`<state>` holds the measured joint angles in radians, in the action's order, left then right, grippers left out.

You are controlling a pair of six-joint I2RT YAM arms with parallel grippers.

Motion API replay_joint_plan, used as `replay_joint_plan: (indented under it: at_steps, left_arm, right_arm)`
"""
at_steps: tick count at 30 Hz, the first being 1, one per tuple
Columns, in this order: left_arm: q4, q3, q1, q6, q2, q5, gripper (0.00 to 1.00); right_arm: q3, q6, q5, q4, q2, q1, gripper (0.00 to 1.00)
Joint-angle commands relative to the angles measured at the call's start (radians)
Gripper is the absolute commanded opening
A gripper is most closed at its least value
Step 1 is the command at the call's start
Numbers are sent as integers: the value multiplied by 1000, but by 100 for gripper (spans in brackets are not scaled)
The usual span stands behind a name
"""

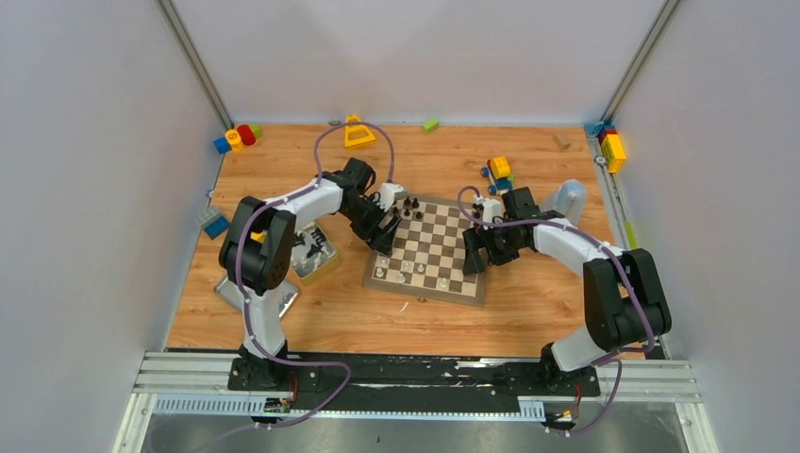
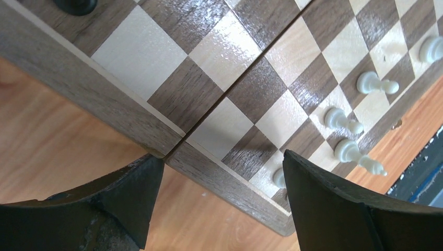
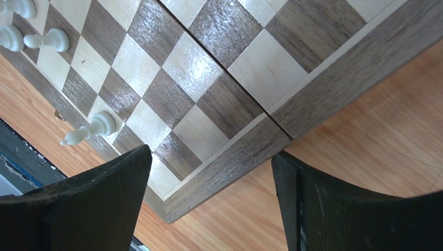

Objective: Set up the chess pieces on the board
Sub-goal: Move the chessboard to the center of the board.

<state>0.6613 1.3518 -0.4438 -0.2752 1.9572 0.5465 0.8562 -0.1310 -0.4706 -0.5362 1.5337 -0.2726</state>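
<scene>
The board lies at the table's middle, slightly turned. A few black chess pieces stand at its far left corner, and pale pieces stand along its near edge. My left gripper is open and empty at the board's left edge. In the left wrist view its jaws straddle the board's border, with pale pieces beyond. My right gripper is open and empty at the board's right edge. In the right wrist view it straddles the near right corner, with a pale piece nearby.
A silver tin holding pieces stands left of the board, under the left arm, with its flat lid nearer. Toy blocks lie at the far left, far middle, behind the right gripper and far right. A clear cup stands right of the board.
</scene>
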Motion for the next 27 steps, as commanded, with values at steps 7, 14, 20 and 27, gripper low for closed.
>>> replay_joint_plan:
  at_steps: [7, 14, 20, 27]
  left_arm:
    - [134, -142, -46, -35, -87, 56, 91]
    - [159, -191, -48, -64, -128, 59, 91]
    - [155, -212, -49, -70, -157, 36, 91]
    - [154, -217, -49, -70, -167, 31, 91]
  right_arm:
    - [9, -96, -51, -10, 20, 3, 86]
    - [15, -105, -95, -43, 31, 5, 85]
    - [9, -106, -138, -76, 16, 2, 84]
    - [9, -105, -108, -88, -19, -4, 83]
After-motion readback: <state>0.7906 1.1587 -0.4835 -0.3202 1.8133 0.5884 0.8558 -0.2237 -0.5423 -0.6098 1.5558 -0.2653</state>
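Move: The chessboard's middle lies about 16 cm to the right of the left hand and 2 cm farther out, the left hand being at the board's left edge. From the right hand, at the opposite edge, it is some 15 cm left and 8 cm ahead. The corner pawn stands roughly 2 cm right and 5 cm back of the left hand, and the piece box about 16 cm to its left, 2 cm ahead. The near-edge pawn is 11 cm left and 2 cm back of the right hand. Still bearing on the chessboard's left edge with its wide-open fingers, the left hand draws it back towards the base, about 8 cm with a slight leftward drift, easing to a stop and tilting some 10 degrees. The right hand, also open, stays against the opposite edge, dips slightly, then eases back 2 cm while turning 5 degrees counter-clockwise. ##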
